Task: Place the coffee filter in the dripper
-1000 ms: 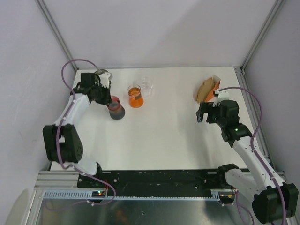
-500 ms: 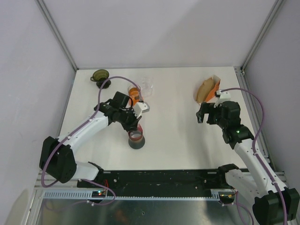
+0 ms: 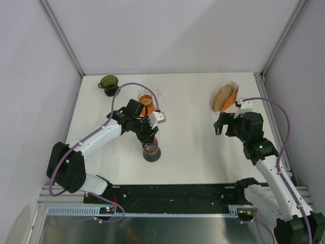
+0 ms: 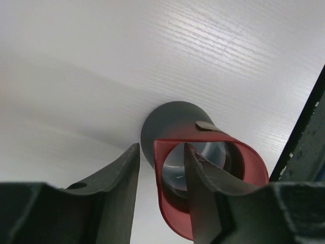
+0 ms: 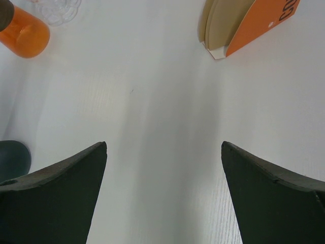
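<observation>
A dark grey dripper (image 3: pixel 151 152) with a red lining stands upright on the white table, near the middle front. My left gripper (image 3: pixel 147 140) hangs over it. In the left wrist view the dripper's (image 4: pixel 167 119) red rim passes between the fingers of the left gripper (image 4: pixel 161 147), one finger inside and one outside, with gaps on both sides, so it is open. Beige coffee filters (image 3: pixel 221 98) stand in an orange holder (image 5: pixel 259 20) at the back right. My right gripper (image 3: pixel 219 125) is open and empty, just in front of the filters (image 5: pixel 217 20).
An orange beaker (image 3: pixel 146 104) and a clear glass piece (image 3: pixel 160 93) stand behind the dripper. An olive-green cup with a handle (image 3: pixel 108 81) sits in the back left corner. A black rail (image 3: pixel 172 193) runs along the near edge.
My left arm swung from the back left to the middle front, bringing the dripper along. Its jaws, shut on the rim before, now stand apart from it. The right arm barely moved.
</observation>
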### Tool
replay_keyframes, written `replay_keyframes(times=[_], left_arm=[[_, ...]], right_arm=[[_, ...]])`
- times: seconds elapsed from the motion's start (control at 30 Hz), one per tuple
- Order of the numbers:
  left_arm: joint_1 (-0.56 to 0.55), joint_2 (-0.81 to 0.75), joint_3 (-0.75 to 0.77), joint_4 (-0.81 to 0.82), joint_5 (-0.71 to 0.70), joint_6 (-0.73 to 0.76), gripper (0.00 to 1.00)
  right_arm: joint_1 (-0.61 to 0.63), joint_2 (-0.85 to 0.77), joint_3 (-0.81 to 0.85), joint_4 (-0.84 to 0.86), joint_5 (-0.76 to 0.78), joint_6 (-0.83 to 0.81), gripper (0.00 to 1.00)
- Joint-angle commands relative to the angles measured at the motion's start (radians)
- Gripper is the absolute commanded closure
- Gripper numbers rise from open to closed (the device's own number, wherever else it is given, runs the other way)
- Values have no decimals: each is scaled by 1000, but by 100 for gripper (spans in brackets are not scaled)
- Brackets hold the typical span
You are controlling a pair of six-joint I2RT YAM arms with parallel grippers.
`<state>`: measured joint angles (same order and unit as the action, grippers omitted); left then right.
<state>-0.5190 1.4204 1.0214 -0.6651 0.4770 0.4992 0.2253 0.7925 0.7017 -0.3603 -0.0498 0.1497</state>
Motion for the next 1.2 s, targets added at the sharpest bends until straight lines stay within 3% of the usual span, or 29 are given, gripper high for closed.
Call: replay_keyframes(times=[0.0,0.1,0.37,0.63,0.9,1.17], left_arm=[[5,-28,27,48,38,11,51],[60,-54,85,61,58,-25,44],[336,-80,229,132,35,-172,40],[459,-82,162,302,-227,-154,37],[542,110,150,577,-402,-311,38],[587,359,358,631,-508,-527,38]], right_arm=[[2,-12,44,1,8,6,1],[2,-6,45,3,4,7,1],[4,5,45,-8,8,-8,1],[5,28,45,-10,13,-25,1],[2,60,45,-3,14,-34,1],[5,63,45,-19,36,-36,1]])
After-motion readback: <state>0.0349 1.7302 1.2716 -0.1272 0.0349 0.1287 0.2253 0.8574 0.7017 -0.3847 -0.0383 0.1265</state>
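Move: The green dripper stands far off to the left hand's front left, about 31 cm ahead, 28 cm to the left and some 6 cm below. The just-placed red-rimmed cup is right under this hand, its middle about 4 cm back, 2 cm right and 5 cm lower; the orange carafe stands roughly 20 cm ahead and 3 cm left. From the right hand the dripper is about 27 cm ahead, 67 cm left and 14 cm below. Already loosened on the cup's rim, the left fingers open further, to somewhat over half, and come free. The hand climbs about 12 cm, then travels forward and left to the dripper, some 25 cm and 23 cm in all, sinking about 8 cm over the last half. The wrist swings roughly 65 degrees counter-clockwise, bringing the fingers from pointing right and down to forward and down. The empty right hand sinks about 2 cm. ##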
